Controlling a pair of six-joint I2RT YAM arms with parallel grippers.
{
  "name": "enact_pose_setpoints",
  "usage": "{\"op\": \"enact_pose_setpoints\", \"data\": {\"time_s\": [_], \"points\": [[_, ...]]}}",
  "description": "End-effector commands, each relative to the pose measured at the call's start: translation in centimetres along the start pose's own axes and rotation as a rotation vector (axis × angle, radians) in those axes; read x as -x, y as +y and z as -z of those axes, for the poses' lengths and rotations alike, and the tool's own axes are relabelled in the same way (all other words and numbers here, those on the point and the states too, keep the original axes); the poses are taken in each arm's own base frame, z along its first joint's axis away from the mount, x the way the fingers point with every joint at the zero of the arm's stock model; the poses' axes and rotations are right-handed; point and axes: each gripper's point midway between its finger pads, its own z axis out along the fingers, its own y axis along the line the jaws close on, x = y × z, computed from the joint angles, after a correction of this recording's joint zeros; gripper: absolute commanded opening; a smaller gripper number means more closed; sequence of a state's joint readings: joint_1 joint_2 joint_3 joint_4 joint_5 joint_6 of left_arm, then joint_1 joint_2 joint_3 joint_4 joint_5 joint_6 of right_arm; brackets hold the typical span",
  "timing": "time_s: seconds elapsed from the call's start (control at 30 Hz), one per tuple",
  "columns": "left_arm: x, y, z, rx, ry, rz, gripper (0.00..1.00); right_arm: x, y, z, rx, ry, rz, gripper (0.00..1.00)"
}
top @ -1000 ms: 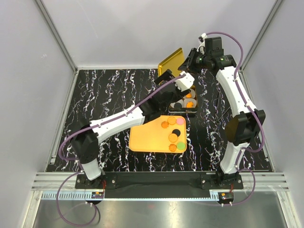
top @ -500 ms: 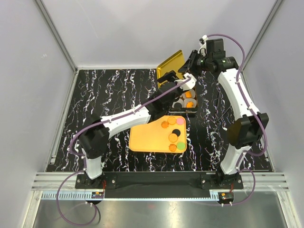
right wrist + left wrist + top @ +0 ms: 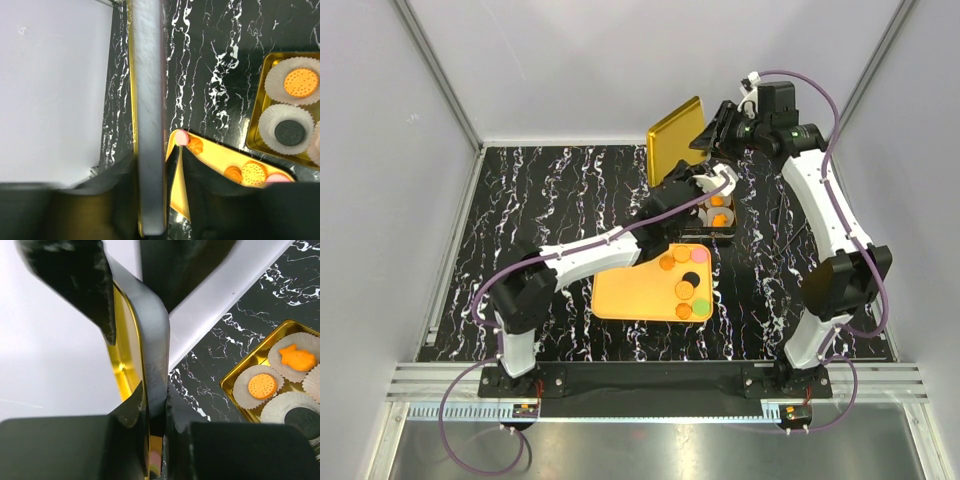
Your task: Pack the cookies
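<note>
A gold tin lid (image 3: 675,135) stands on edge above the table's back edge. My left gripper (image 3: 687,174) is shut on its lower rim; in the left wrist view both fingers pinch the lid's rim (image 3: 152,340) at the gripper (image 3: 152,396). My right gripper (image 3: 713,135) straddles the lid's right edge (image 3: 148,75), slightly open (image 3: 155,160), with a gap beside its right finger. Several cookies (image 3: 685,280) lie on the orange tray (image 3: 625,292). More cookies (image 3: 262,386) sit in white paper cups in the gold tin (image 3: 718,232).
The tin (image 3: 227,385) stands just behind the tray, under both grippers. The tray's corner (image 3: 220,160) with a pink cookie (image 3: 181,137) lies below the right gripper. Grey enclosure walls and metal frame posts rise close behind the lid.
The left gripper shut on the lid's lower rim. The lid tipped more upright. The right gripper's jaws loosened around the lid's edge.
</note>
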State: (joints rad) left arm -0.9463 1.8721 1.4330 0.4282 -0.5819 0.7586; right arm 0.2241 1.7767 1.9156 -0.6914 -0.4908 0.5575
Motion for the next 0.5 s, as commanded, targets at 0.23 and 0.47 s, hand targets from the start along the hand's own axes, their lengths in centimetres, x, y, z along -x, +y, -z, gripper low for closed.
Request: {"op": "enact_pose_setpoints", "data": {"time_s": [0.23, 0.47], "points": [[5.9, 3.5, 2.3, -0.137, -0.147, 0.283, 0.00, 5.8, 2.5, 6.1, -0.033, -0.321, 0.140, 1.00], [9.6, 4.1, 3.6, -0.509, -0.201, 0.834, 0.00, 9.9, -0.1, 10.4, -0.223, -0.558, 0.174, 1.00]]}}
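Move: The box of filled cups, where the left hand's lid belongs, lies about 8 cm ahead of that hand, 10 cm to its right and some 26 cm below; the orange cookie tray lies about 13 cm back, 5 cm left and 27 cm down. The right hand still has its fingers round the lid's right-hand edge, the lid's middle about 7 cm to its left and level; the box is roughly 6 cm ahead, 3 cm right and 30 cm below. The right hand spreads its fingers wide and comes free of the lid's edge, pulling away up about 7 cm and as far to its right, fingertips swinging upward and clockwise. The left hand keeps its pinch on the lid and takes it alone, rising some 3 cm while easing back and slightly right, its left side rolling down and its fingers tipping down and turning clockwise, some 30 degrees in all. ##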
